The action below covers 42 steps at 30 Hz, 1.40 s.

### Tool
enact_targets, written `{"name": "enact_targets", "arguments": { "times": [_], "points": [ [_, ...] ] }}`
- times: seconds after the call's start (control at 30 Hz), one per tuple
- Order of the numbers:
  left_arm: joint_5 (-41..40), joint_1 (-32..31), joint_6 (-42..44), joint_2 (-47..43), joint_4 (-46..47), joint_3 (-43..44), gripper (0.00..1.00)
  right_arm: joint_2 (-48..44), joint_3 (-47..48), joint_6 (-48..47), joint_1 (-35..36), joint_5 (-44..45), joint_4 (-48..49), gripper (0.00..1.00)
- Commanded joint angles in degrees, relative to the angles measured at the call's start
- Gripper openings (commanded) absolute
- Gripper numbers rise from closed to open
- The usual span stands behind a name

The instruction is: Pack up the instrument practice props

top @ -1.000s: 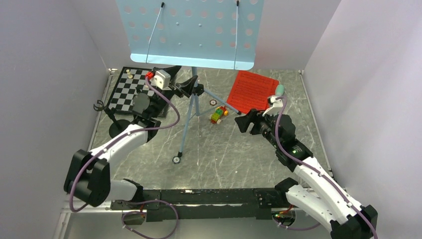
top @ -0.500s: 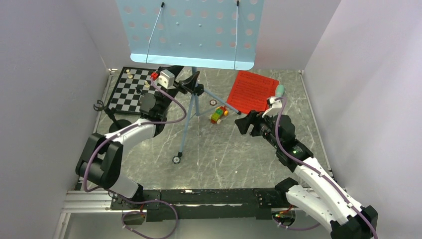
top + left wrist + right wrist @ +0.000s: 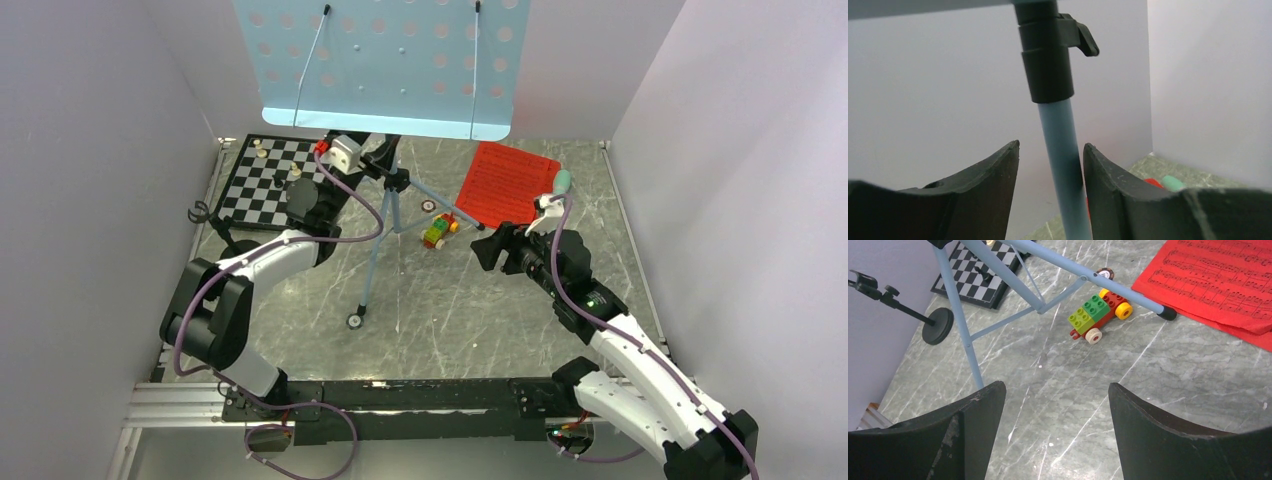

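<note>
The light blue perforated music stand rises on its tripod at the back. My left gripper is open round its pole, just under the black clamp collar. The pole touches the right finger, with a gap to the left one. Red sheet-music pages lie at the back right, with the mint-green toy microphone at their right edge. The small black mic stand stands at the left wall. My right gripper hovers open over bare table, holding nothing.
A black-and-white chessboard with pieces lies at the back left. A small multicoloured block toy sits between the tripod legs and the red pages. One tripod leg ends near the table's middle. Walls enclose three sides.
My left gripper has shifted slightly at the stand's pole, and its jaws have narrowed round it. The right arm has stayed still.
</note>
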Motion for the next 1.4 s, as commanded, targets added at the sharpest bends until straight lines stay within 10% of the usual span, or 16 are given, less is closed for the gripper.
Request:
{"name": "enact_targets", "arguments": {
  "times": [0.0, 0.2, 0.6, 0.97, 1.37],
  "points": [
    [1.8, -1.2, 5.0, 0.1, 0.1, 2.1, 0.53, 0.3, 1.2, 0.5, 0.2, -0.2, 0.1, 0.80],
    [1.7, -1.5, 5.6, -0.1, 0.5, 2.0, 0.37, 0.5, 1.5, 0.7, 0.2, -0.3, 0.1, 0.80],
    [2.5, -1.9, 5.5, -0.3, -0.1, 3.6, 0.45, 0.8, 1.5, 1.2, 0.2, -0.5, 0.1, 0.80],
    [2.1, -2.6, 5.8, -1.7, -3.3, 3.7, 0.00, -0.2, 1.8, 1.2, 0.3, -0.4, -0.4, 0.80],
    [2.3, -3.2, 2.1, -6.9, -4.6, 7.3, 0.00, -1.4, 1.7, 1.3, 0.2, 0.1, -0.6, 0.80]
  ]
}}
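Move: The music stand's upright pole already runs between the left hand's open fingers, about 2 cm to the right of the hand point and level with it fore and aft. On that pole, the black collar sits roughly 8 cm above the hand, the tray's lower edge some 12 cm above it, and the tripod hub about 15 cm below. From the right hand the pole is about 15 cm ahead, 18 cm to the left and 16 cm higher. The left hand shifts about 1.5 cm to its right, bringing the stand's pole between its finger pads just under the black collar, while the fingers go from a bit over half open to about a third. They draw in, ease open slightly as the hand goes from a small dip to a small rise of about a centimetre, then shut the rest of the way and stop on the pole, pinching it and keeping the grip as the hand otherwise holds its place. ##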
